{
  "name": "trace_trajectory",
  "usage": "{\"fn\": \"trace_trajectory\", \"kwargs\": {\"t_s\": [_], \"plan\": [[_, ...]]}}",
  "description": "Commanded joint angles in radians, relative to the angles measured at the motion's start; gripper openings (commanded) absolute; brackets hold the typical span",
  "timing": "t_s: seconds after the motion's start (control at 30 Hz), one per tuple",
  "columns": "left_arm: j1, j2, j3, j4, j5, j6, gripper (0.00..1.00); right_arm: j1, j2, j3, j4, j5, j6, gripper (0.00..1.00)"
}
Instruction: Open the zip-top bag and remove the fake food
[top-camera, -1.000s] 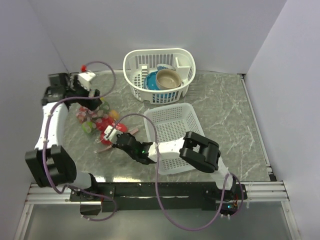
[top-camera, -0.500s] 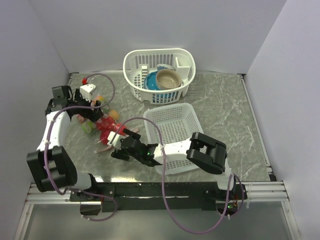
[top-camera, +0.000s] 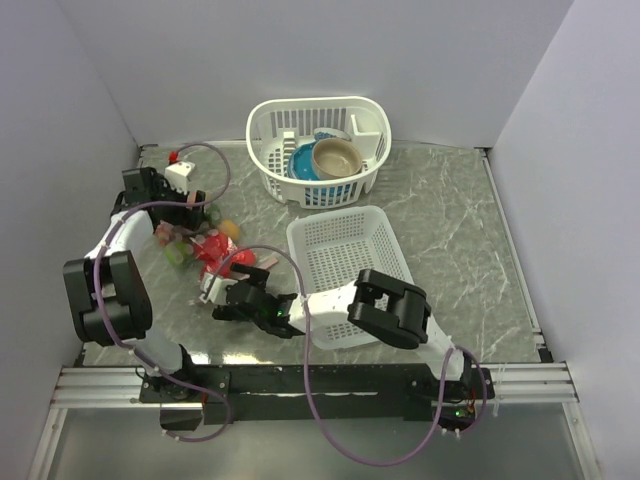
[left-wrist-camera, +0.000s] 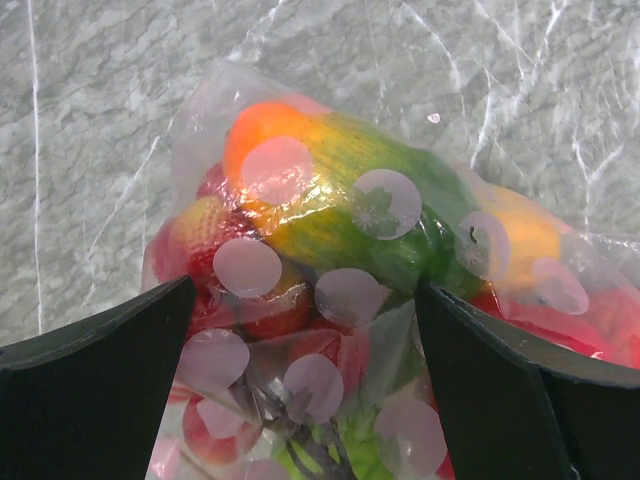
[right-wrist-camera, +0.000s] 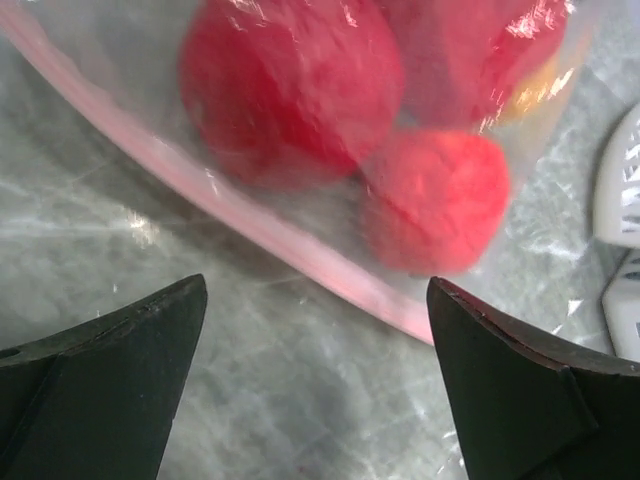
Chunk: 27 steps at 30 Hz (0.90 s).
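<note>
The zip-top bag lies on the marble table at the left, a clear pouch with white dots. It is packed with fake food: orange, green, yellow and red pieces. My left gripper hangs open right over the bag, both fingertips above it. The pink zip strip runs slantwise across the right wrist view, with red fruits behind it. My right gripper stands open just on the near side of that strip, with only table and film between its fingertips. From above, the left gripper and right gripper flank the bag.
A flat white mesh basket stands just right of the bag; its corner shows in the right wrist view. At the back, a rounded white basket holds a blue bowl and a tan bowl. Walls close in at the left and back.
My right gripper has opened, let go of the bag's zip edge and drawn back toward the near edge. The left gripper has come down closer over the bag.
</note>
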Motion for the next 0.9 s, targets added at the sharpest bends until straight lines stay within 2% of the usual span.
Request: {"fn": "trace_trajectory", "kwargs": {"t_s": [0.0,0.1,0.13,0.2,0.23,0.3,0.33,0.37,0.4,0.43,0.53,0.63,0.77,0.87], "plan": [[-0.031,0.024,-0.002,0.061,-0.06,-0.011,0.99,0.013,0.03,0.071,0.02,0.009,-0.028,1.0],[-0.048,0.024,-0.017,0.062,-0.046,-0.003,0.99,0.013,0.053,0.101,0.017,0.004,-0.024,0.85],[-0.051,0.022,-0.02,0.058,-0.038,0.002,0.99,0.013,0.059,0.11,0.017,0.003,-0.021,0.73],[-0.062,0.021,-0.02,0.033,-0.018,0.012,0.99,0.014,0.079,0.136,0.017,0.011,-0.017,0.6],[-0.063,0.019,-0.02,0.024,0.002,0.02,0.99,0.014,0.085,0.141,0.018,0.011,-0.014,0.48],[-0.067,0.011,-0.027,0.013,0.009,0.037,0.99,0.013,0.093,0.147,0.02,0.012,-0.007,0.36],[-0.067,0.01,-0.025,-0.001,0.014,0.045,0.99,0.011,0.093,0.145,0.021,0.014,0.001,0.23],[-0.065,0.008,-0.022,-0.005,0.011,0.054,0.99,0.013,0.093,0.144,0.02,0.015,0.007,0.16],[-0.065,0.004,-0.022,-0.011,0.011,0.055,0.99,0.011,0.088,0.139,0.018,0.017,0.019,0.04],[-0.067,0.001,-0.01,-0.031,0.002,0.057,0.99,0.01,0.084,0.136,0.014,0.012,0.025,0.0],[-0.056,-0.009,0.056,-0.141,0.02,0.069,0.99,0.007,0.047,0.11,-0.002,-0.008,0.052,0.0],[0.005,-0.073,0.197,-0.229,0.136,0.043,0.99,-0.01,-0.017,0.099,-0.038,-0.017,0.096,0.0],[0.128,-0.165,0.337,-0.332,0.394,-0.026,0.99,-0.081,-0.118,0.197,-0.206,-0.187,0.182,0.0],[0.173,-0.251,0.331,-0.321,0.465,-0.119,0.99,-0.128,-0.152,0.312,-0.328,-0.253,0.217,0.0]]}}
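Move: The bag's zip edge lies about 3 cm left of the open right hand, some 1 cm ahead and about 1 cm lower. The red fruit in the bag is some 8 cm ahead of that hand and 4 cm to its left; the white tray's middle is about 27 cm right and 3 cm ahead. From the left hand, the zip edge is roughly 16 cm back, 4 cm right and 8 cm down, with the fruit pile some 3 cm back and 6 cm below. Right hand shifts 3 cm left, pinches the zip edge, starts lifting; open left hand rises some 12 cm. ##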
